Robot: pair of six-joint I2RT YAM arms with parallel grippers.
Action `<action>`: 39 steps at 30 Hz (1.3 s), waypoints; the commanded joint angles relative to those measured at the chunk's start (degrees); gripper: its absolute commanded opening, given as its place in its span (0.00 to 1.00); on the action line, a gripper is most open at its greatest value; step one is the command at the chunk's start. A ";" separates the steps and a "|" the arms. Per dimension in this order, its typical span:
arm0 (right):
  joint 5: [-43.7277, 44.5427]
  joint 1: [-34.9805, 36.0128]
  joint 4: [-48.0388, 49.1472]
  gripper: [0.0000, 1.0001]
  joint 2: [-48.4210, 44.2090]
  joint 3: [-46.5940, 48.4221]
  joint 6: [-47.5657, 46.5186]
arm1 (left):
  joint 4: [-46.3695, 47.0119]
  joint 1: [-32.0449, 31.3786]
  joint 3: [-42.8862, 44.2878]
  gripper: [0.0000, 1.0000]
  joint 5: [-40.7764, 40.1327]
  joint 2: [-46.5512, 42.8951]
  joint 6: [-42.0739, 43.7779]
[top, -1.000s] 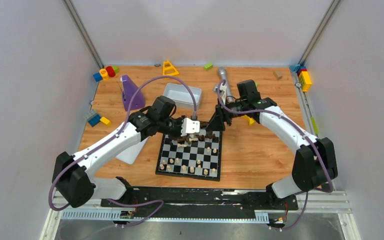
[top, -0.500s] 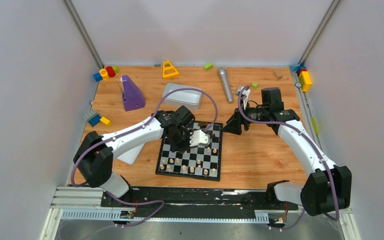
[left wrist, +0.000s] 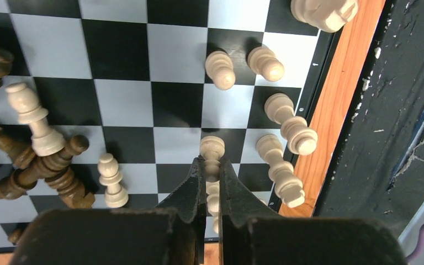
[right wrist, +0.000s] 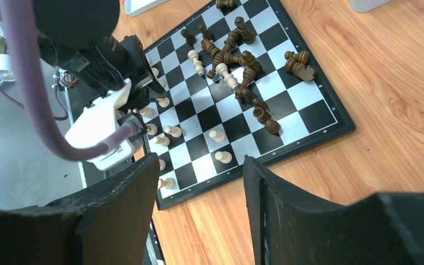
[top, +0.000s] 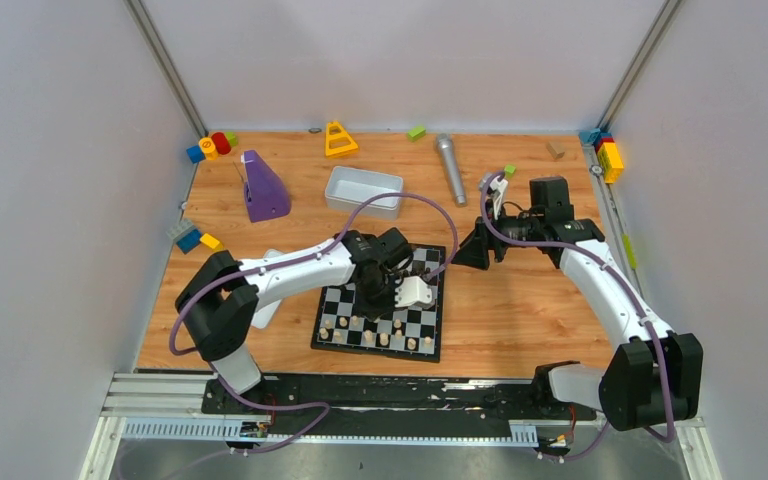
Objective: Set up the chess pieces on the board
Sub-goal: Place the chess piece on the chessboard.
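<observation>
The black-and-white board (top: 375, 352) lies on the wooden table in front of the arms. Pale chess pieces (top: 381, 336) stand along its near rows. Dark pieces (right wrist: 237, 44) lie tumbled in a heap toward its far side, with a pale one among them. My left gripper (top: 378, 291) is low over the board's left-middle part. In the left wrist view its fingers (left wrist: 199, 187) are shut and empty, with a pale piece (left wrist: 212, 149) standing just past the tips, near other standing pale pieces (left wrist: 221, 69). My right gripper (top: 466, 256) hangs open and empty above bare wood right of the board (right wrist: 309, 113).
A white tray (top: 364, 190) stands behind the board and a white lid (top: 265, 300) lies at its left. Further back are a purple wedge (top: 263, 188), a grey cylinder (top: 449, 168) and a yellow cone (top: 339, 138). Toy blocks (top: 210, 145) sit in the back corners.
My left arm has come nearer and lower, its gripper going from the board's far edge to its left middle. My right arm pulled back off the board to the right.
</observation>
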 commanded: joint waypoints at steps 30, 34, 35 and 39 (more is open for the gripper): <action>-1.37 -0.25 -1.20 0.58 1.07 0.77 -3.09 | -1.89 -3.10 3.07 0.40 -5.14 3.86 -2.20; 0.41 -0.18 -1.65 0.58 0.79 0.81 -3.00 | -1.61 -3.11 3.18 0.48 -5.63 2.66 -2.50; 1.32 -0.17 -1.94 0.58 0.60 0.72 -3.12 | -1.58 -3.11 3.20 0.49 -5.86 2.08 -2.45; 4.53 -0.20 -3.15 0.58 -0.59 -0.07 -3.90 | -0.86 -3.04 3.16 0.54 -7.27 -0.35 -2.33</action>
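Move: Pinched in the left fingertips is a white pawn; its place, a dark second-row square, lies about 1 cm back, 0 cm sideways and 4 cm below the left hand. The next white pawn stands 3 cm to the left of this square and level with it, another 6 cm to its right and level, and a tall white piece straight behind it, some 3 cm back. From the right hand the square is roughly 17 cm left, 9 cm back and 17 cm below. Easing the held white pawn down about 1.5 cm onto its dark square, the left hand also comes back slightly early on and tilts some 5 degrees nearer to straight down. Then it all but stays in place while the fingers spread from a narrow pinch to about half open, one pad on the near side and one on the far side of the pawn, letting go of its head. ##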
